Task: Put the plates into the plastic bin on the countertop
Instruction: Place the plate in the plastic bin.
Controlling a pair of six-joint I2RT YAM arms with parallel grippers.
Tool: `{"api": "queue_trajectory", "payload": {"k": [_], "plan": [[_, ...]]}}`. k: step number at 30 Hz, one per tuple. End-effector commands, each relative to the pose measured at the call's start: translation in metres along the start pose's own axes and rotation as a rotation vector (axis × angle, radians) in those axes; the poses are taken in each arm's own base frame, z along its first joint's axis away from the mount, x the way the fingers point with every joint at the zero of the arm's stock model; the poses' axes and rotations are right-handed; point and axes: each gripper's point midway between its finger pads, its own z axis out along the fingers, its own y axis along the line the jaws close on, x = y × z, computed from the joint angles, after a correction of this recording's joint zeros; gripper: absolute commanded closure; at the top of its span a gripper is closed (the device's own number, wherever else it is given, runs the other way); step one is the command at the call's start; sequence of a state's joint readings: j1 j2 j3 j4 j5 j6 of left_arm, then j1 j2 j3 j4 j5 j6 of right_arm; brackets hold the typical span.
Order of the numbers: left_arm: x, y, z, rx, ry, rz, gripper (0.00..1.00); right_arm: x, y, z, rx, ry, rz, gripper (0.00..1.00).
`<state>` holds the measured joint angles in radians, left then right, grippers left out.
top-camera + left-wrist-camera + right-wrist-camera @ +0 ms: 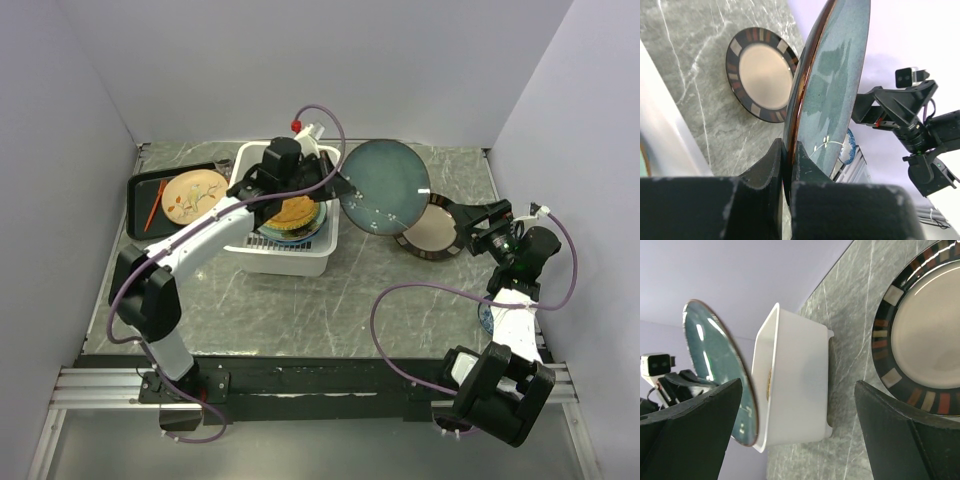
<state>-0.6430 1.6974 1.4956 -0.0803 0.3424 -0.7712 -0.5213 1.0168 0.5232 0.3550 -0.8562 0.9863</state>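
My left gripper (336, 181) (788, 155) is shut on the rim of the large dark teal plate (386, 185) (835, 75) (715, 365), holding it tilted in the air just right of the white plastic bin (283, 255) (795, 385). A stack of plates lies in the bin, topped by a yellow woven-look one (295, 213). The tan dark-rimmed plate (432, 232) (762, 72) (925, 340) lies flat on the countertop (330, 300). Beside it my right gripper (468, 224) (799, 390) stands wide open and holds nothing. A blue plate (485, 318) (850, 147) peeks out from under the right arm.
A flat black tray (140, 185) at the back left holds an orange dotted plate (193, 195) and a thin orange stick (152, 206). Walls close in the counter on the left, back and right.
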Motion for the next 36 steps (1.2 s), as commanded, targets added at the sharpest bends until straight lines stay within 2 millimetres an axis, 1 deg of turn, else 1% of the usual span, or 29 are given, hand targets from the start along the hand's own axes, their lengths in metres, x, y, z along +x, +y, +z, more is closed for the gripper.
{"api": "queue_trajectory", "payload": {"k": [1,2,4,5,7,8,10,11,13,14,16,17,18,19,23,27,29,30,32,33,35,36], "plan": [[-0.057,-0.064,-0.045,0.178,-0.189,0.083,0.99,-0.010,0.016,-0.002,-0.037,-0.038,-0.056,0.00],[-0.060,-0.066,-0.050,0.180,-0.199,0.082,0.99,-0.010,0.016,-0.002,-0.036,-0.039,-0.057,0.00],[-0.062,-0.059,-0.054,0.161,-0.209,0.080,0.99,-0.010,0.015,-0.001,-0.034,-0.039,-0.053,0.00],[-0.064,-0.059,-0.058,0.160,-0.214,0.084,0.99,-0.010,0.015,-0.001,-0.034,-0.039,-0.053,0.00],[-0.068,-0.051,-0.062,0.139,-0.224,0.080,0.99,-0.010,0.014,-0.001,-0.033,-0.037,-0.053,0.00],[-0.070,-0.052,-0.066,0.138,-0.232,0.080,0.99,-0.010,0.014,-0.001,-0.032,-0.036,-0.052,0.00],[-0.072,-0.045,-0.070,0.123,-0.242,0.075,0.99,-0.009,0.012,0.000,-0.029,-0.035,-0.051,0.00],[-0.075,-0.046,-0.076,0.122,-0.252,0.076,0.99,-0.009,0.012,0.000,-0.026,-0.035,-0.051,0.00],[-0.078,-0.037,-0.080,0.100,-0.264,0.070,0.99,-0.009,0.011,0.002,-0.022,-0.034,-0.059,0.00],[-0.080,-0.037,-0.085,0.097,-0.272,0.070,0.99,-0.009,0.010,0.002,-0.015,-0.032,-0.055,0.00],[-0.084,-0.030,-0.090,0.078,-0.285,0.064,0.99,-0.008,0.010,0.004,-0.012,-0.028,-0.060,0.00],[-0.087,-0.031,-0.094,0.078,-0.298,0.060,0.99,-0.008,0.010,0.004,-0.010,-0.025,-0.059,0.00],[-0.086,-0.027,-0.095,0.071,-0.298,0.052,0.99,-0.007,0.008,0.006,-0.006,-0.021,-0.056,0.00],[-0.089,-0.023,-0.098,0.062,-0.310,0.049,0.99,-0.005,0.010,0.007,-0.008,-0.012,-0.063,0.00],[-0.095,-0.015,-0.108,0.040,-0.336,0.033,0.99,0.000,0.008,0.013,0.008,0.006,-0.070,0.00],[-0.102,0.002,-0.116,-0.004,-0.370,-0.014,0.99,0.004,0.009,0.018,0.014,0.022,-0.080,0.00],[-0.105,0.005,-0.121,0.000,-0.389,-0.039,0.99,0.007,0.011,0.021,0.014,0.033,-0.086,0.00],[-0.107,0.011,-0.123,-0.011,-0.402,-0.051,0.99,0.007,0.010,0.022,0.017,0.036,-0.086,0.00],[-0.108,0.016,-0.127,-0.021,-0.411,-0.065,0.99,0.009,0.011,0.023,0.020,0.040,-0.093,0.00],[-0.110,0.024,-0.129,-0.039,-0.418,-0.077,0.99,0.009,0.009,0.024,0.026,0.041,-0.093,0.00],[-0.111,0.031,-0.132,-0.055,-0.424,-0.092,0.99,0.010,0.010,0.025,0.029,0.041,-0.100,0.00],[-0.112,0.038,-0.134,-0.072,-0.432,-0.103,0.99,0.011,0.010,0.026,0.030,0.045,-0.104,0.00]]}}
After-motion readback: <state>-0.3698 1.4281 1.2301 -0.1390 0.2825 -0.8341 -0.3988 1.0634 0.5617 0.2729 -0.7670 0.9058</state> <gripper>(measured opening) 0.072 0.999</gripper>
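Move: The left hand holds the teal plate by its rim. The white plastic bin's middle lies about 16 cm to this hand's left, 7 cm ahead and 20 cm below, with the plate stack inside at roughly 15 cm left and 7 ahead; the dark-rimmed plate is 23 cm right, 6 ahead. From the right hand, that dark-rimmed plate is some 9 cm ahead, 4 left and 20 below, the bin about 43 left and 10 ahead. Bring the left gripper about 15 cm to the left, nearly level, keeping its pinch on the teal plate's rim, so the plate comes across the bin's right wall towards the stack; turn the wrist some 20 degrees counter-clockwise on the way and begin to sink at the end. Late on, ease the open right gripper about 3 cm left, down and slightly forward towards the dark-rimmed plate, without touching it. ##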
